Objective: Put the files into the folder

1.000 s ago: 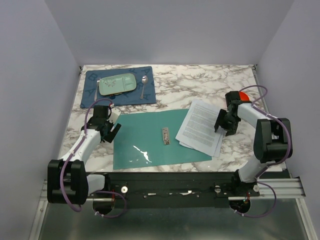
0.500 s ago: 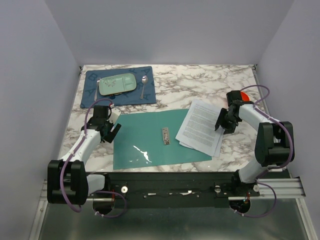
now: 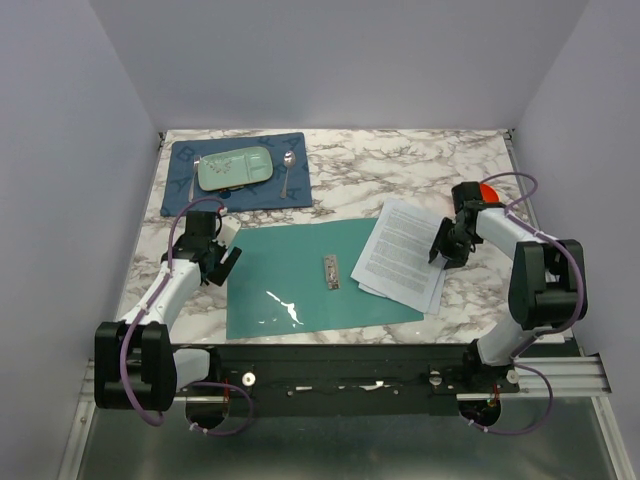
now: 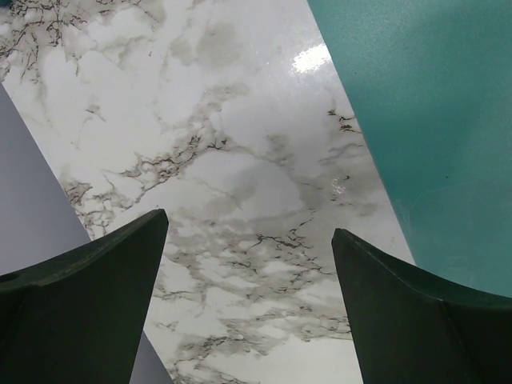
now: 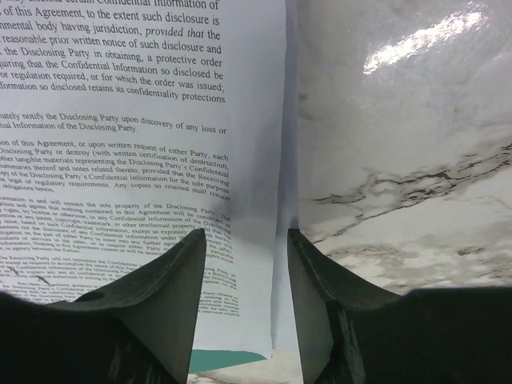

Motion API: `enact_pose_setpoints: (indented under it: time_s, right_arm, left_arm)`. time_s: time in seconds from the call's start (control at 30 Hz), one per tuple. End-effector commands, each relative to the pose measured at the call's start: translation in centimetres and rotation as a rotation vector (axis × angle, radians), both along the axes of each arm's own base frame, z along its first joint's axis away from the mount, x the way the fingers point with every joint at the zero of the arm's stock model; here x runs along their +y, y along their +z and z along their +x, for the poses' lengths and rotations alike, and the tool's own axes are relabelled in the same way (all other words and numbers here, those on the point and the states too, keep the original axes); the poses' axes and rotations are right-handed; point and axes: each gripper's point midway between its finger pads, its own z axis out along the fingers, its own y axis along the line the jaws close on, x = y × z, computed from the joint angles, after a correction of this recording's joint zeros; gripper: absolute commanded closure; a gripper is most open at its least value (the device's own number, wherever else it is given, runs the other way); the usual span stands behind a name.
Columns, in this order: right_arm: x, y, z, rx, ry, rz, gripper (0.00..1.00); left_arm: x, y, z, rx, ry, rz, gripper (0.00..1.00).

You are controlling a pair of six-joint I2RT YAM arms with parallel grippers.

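Note:
The teal-green folder [image 3: 290, 280] lies open and flat near the table's front, a metal clip [image 3: 331, 271] at its spine. The files [image 3: 400, 255], white printed sheets, lie in a loose stack on the folder's right half, covering much of it. My right gripper [image 3: 441, 250] is down at the stack's right edge. In the right wrist view its jaws [image 5: 248, 240] stand partly apart astride the edge of the files [image 5: 120, 120], which rises slightly between them. My left gripper [image 3: 224, 258] hovers wide open over bare marble [image 4: 248, 248] beside the edge of the folder [image 4: 432, 120].
A dark blue placemat [image 3: 190, 190] at the back left carries a pale green tray [image 3: 235, 167] and a spoon [image 3: 288, 170]. A red object [image 3: 488, 191] sits behind the right wrist. The table's right edge is close to the right arm.
The right gripper's jaws have narrowed around the paper edge and the wrist has shifted slightly. The left arm has not moved.

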Motion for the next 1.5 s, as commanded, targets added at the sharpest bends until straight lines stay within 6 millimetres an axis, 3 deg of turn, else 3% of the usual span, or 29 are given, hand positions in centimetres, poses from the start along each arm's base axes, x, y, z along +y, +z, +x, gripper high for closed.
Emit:
enact_pose_setpoints:
  time_s: [0.0,0.33,0.57,0.9,1.0,1.17,1.27,1.47]
  right_arm:
    - [-0.1,-0.7,-0.4,0.029,-0.021,0.001,0.48]
    - [0.0,-0.7,-0.7,0.015,-0.029,0.008,0.62]
    - [0.6,0.3,-0.5,-0.072,-0.005,0.038,0.75]
    - [4.1,4.6,1.9,-0.333,0.128,0.226,0.99]
    - [5.8,7.3,2.8,-0.440,0.190,0.311,0.99]
    - [10.1,14.0,3.5,-0.617,0.388,0.446,0.99]
    - [12.9,18.9,3.2,-0.727,0.509,0.481,0.99]
    - [17.9,27.6,0.2,-0.892,0.704,0.560,0.99]
  left_arm:
    - [0.0,0.4,0.0,-0.016,-0.016,-0.008,0.01]
    - [0.1,0.3,0.0,-0.010,-0.018,-0.006,0.01]
    - [0.2,0.0,-0.1,-0.002,-0.020,-0.006,0.01]
    - [0.4,1.2,-0.2,-0.007,-0.007,-0.023,0.01]
    - [0.7,2.1,-0.2,-0.015,0.014,-0.053,0.01]
    - [0.2,3.7,0.0,-0.019,0.055,-0.176,0.01]
    - [-0.4,4.9,0.1,-0.020,0.072,-0.287,0.01]
    - [-0.8,5.9,-0.2,-0.001,0.081,-0.381,0.01]
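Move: The top sheet of the files has its right margin already between the right hand's half-open fingertips; its middle lies about 10 cm to that hand's left, 2 cm ahead and 1 cm below. From the same hand, the folder's metal clasp is some 29 cm left and 2 cm back, the red bowl 10 cm right and 19 cm ahead. From the left hand, the sheet's middle is roughly 48 cm right, 4 cm ahead and 5 cm lower. The top sheet is pinched by its right margin as the right fingers shut fully, the hand first easing back about 1 cm, down by its edge. The right hand then lifts it quickly some 20 cm and carries it about 15 cm left across the stack, fingers swinging up and forward and the hand turning some 30 degrees counter-clockwise. Late on, the empty, open left hand rises about 6 cm. ##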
